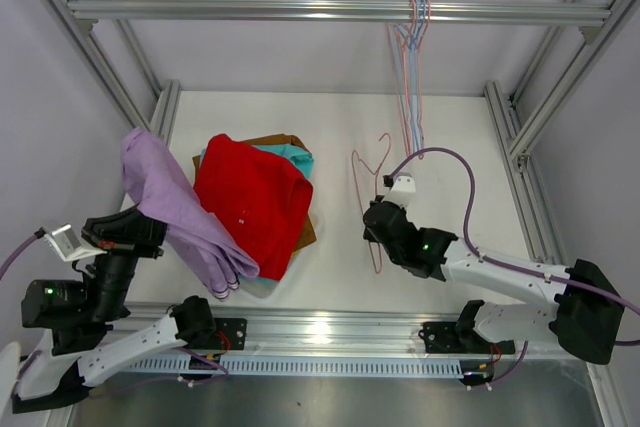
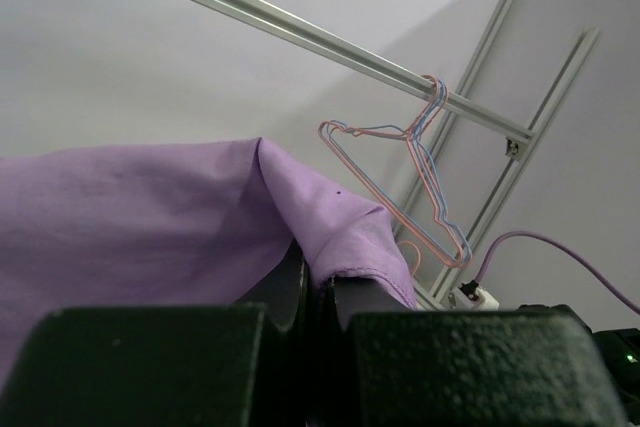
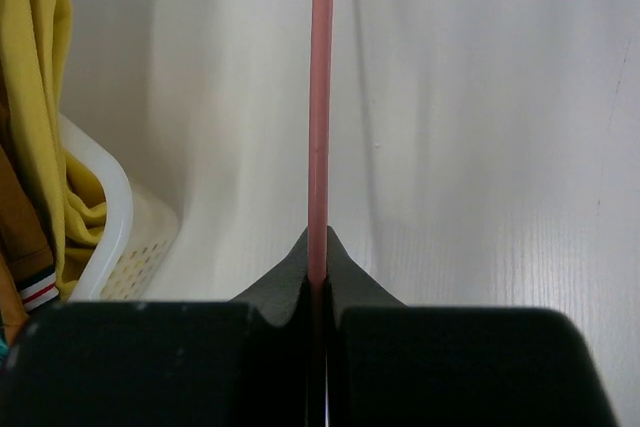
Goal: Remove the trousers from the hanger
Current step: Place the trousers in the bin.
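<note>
My left gripper (image 1: 152,234) is shut on the lilac trousers (image 1: 175,209), held up at the table's left; the cloth drapes down to the front edge. In the left wrist view the lilac trousers fold over my left gripper (image 2: 320,282). A pair of red trousers tops a pile, with a brown garment (image 1: 288,141) and a teal garment (image 1: 298,158) showing beneath. My right gripper (image 1: 376,219) is shut on a bare pink wire hanger (image 1: 368,172) at mid-table. The hanger (image 3: 320,97) runs straight up from my right gripper (image 3: 318,272).
Several empty pink and blue hangers (image 1: 412,47) hang from the overhead rail (image 1: 300,11), also seen as hangers (image 2: 400,167) in the left wrist view. A white basket (image 3: 110,217) holds a yellow garment (image 3: 50,97). Frame posts (image 1: 535,107) flank the table.
</note>
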### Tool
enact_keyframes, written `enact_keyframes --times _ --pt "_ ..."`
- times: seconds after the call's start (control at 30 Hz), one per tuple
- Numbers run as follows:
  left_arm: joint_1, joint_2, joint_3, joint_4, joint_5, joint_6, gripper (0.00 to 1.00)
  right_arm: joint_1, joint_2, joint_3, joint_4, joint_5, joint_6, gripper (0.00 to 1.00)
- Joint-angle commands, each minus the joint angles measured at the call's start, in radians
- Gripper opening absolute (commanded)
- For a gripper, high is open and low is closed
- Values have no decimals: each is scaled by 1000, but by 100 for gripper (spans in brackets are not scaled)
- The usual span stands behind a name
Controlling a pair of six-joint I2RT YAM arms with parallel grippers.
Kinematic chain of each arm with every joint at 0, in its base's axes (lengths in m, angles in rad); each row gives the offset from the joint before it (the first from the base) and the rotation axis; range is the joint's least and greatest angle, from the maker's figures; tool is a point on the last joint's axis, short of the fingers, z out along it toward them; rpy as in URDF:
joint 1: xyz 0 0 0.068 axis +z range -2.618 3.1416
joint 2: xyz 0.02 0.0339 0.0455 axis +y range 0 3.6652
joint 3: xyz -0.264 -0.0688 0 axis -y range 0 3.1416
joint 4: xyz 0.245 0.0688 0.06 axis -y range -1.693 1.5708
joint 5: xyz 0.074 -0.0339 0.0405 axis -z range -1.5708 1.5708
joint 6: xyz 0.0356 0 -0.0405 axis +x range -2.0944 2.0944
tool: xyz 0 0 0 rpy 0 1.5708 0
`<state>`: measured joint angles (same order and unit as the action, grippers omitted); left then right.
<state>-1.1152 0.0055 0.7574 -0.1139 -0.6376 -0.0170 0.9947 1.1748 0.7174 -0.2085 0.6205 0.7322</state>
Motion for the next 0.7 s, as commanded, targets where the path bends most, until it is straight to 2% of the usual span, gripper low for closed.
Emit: enact_keyframes --times 0.0,0.3,0.47,0.67 --pt "-3 -167 5 66 -14 15 1 -4 14 -3 57 25 30 0" --pt "3 -59 -135 157 -93 45 1 -1 40 -19 96 13 41 0" --pt "6 80 -112 145 -96 38 1 -2 37 -35 113 4 41 0" --pt "14 238 -95 206 -117 97 0 -2 26 -64 136 4 41 0"
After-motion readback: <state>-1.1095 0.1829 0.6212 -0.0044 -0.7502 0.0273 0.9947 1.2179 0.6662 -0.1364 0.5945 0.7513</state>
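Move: I hold the purple trousers in my left hand, high above the near left part of the white bin. Its middle lies some 8 cm ahead, 5 cm right and 38 cm below. The red trousers on the pile lie about 13 cm ahead, 8 cm right and 32 cm below; the pink hanger in my right hand is about 14 cm ahead, 35 cm right and 28 cm below. From my right hand the bin's middle is about 36 cm left, 4 cm back and 9 cm lower. I bring my left hand down, rightward and forward over the bin, about 5 cm each way, starting slowly and going mainly down before more to the right. My fingers stay shut on the purple trousers while the wrist rolls some 10 degrees, left side rising, and tips down and swings counter-clockwise slightly. My right hand keeps its pinch on the pink hanger and sinks about 2 cm. ##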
